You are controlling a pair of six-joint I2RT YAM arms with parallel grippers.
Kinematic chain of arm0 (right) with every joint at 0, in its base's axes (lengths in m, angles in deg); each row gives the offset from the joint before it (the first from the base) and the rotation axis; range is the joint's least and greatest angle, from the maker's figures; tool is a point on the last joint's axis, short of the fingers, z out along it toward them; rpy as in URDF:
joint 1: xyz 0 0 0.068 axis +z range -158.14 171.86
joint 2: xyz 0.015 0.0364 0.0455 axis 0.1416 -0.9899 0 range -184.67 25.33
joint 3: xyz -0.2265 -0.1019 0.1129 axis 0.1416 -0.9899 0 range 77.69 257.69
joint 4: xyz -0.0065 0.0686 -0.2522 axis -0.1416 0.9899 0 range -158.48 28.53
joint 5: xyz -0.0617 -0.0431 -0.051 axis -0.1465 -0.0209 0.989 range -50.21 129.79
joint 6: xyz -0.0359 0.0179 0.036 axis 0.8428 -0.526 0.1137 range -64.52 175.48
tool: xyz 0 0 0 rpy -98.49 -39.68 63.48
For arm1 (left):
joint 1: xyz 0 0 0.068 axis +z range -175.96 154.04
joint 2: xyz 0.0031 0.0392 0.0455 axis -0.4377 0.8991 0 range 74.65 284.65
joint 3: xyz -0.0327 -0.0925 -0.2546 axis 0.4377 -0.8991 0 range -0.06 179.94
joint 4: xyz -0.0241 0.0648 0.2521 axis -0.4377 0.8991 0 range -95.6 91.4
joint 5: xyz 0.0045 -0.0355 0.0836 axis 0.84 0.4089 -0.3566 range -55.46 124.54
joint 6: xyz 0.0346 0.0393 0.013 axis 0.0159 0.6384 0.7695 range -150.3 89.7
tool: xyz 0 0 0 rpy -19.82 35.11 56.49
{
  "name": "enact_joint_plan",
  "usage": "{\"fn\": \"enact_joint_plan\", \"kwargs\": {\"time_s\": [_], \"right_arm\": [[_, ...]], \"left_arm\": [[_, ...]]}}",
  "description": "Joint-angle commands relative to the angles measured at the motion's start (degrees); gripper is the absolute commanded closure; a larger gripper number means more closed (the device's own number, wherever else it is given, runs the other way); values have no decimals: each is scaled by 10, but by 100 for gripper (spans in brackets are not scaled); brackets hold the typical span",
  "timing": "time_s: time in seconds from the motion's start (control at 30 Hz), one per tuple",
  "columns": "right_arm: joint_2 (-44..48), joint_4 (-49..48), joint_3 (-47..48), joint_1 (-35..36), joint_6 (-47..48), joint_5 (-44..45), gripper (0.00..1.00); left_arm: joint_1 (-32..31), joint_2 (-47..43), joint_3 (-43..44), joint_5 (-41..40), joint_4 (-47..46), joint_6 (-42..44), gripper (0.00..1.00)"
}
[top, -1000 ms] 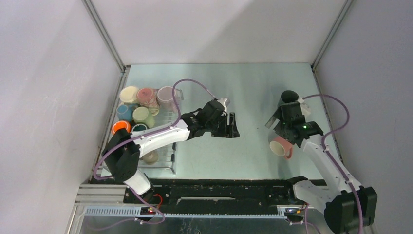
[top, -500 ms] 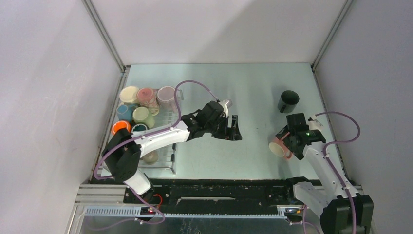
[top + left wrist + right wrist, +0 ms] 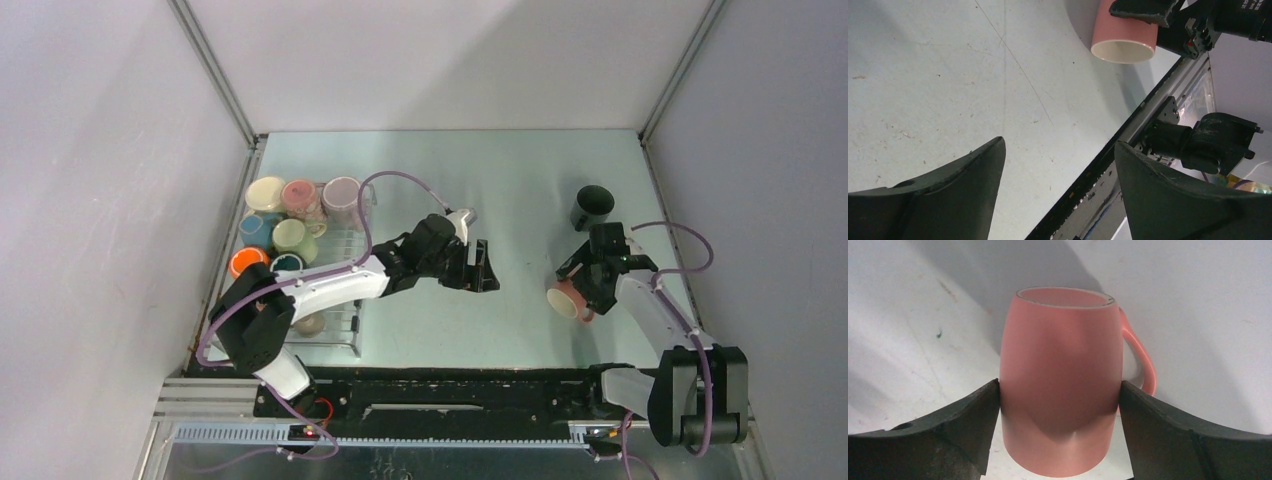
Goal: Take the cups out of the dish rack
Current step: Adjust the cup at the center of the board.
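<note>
The dish rack [image 3: 347,338] lies at the table's left and holds several cups, among them cream [image 3: 266,192], pale green [image 3: 291,236] and orange [image 3: 246,262] ones. A pink cup [image 3: 563,299] [image 3: 1063,350] lies tilted on the table at the right. My right gripper [image 3: 585,288] [image 3: 1059,384] is shut on it, a finger pressed to each side of its body, the handle off to the right. A dark cup [image 3: 592,205] stands upright behind it. Over the bare mid-table, my left gripper [image 3: 480,265] [image 3: 1059,142] is open and empty. Its camera sees the pink cup [image 3: 1124,35] from the mouth.
White walls close in the table on three sides. A black rail [image 3: 450,385] [image 3: 1128,140] runs along the near edge, with the right arm's base [image 3: 1218,142] on its right end. A beige cup [image 3: 310,322] sits at the rack's near end, under the left arm.
My right gripper came back from the dark cup to the pink cup and closed around it. My left gripper opened wider and drifted slightly toward the near edge.
</note>
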Motion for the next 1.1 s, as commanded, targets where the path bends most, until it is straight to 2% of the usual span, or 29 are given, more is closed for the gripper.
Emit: {"fn": "enact_joint_plan", "kwargs": {"time_s": [0.0,0.3,0.6,1.07], "right_arm": [[-25,-54,10,30,-24,-97,14],[-102,-87,56,102,-81,-226,17],[-146,-93,96,109,-91,-294,17],[-188,-95,139,106,-97,-342,17]], "left_arm": [[-3,-12,-36,-17,-99,3,15],[-27,29,-59,-91,-216,45,22],[-44,35,-103,-139,-273,93,30],[-57,90,-42,-183,-253,127,41]]}}
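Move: The pink cup, already in the right hand's grip, lies about 21 cm to the left hand's right, 5 cm back and some 8 cm lower. The dish rack's middle is roughly 46 cm to the left hand's left, level with it fore and aft. From the right hand, the left hand's fingers wait about 21 cm to its left, 5 cm ahead and 8 cm up; the dark cup stands some 19 cm ahead and 4 cm to the right. The pink cup is carried about 15 cm left, slightly forward, towards the left hand's fingers by the right hand, which keeps its hold and tilts some 30 degrees so its fingers point more to the left. The left hand eases forward and right, then mostly sinks, about 5 cm in all, swinging its fingers more forward and partly closing them beside the cup's rim. ##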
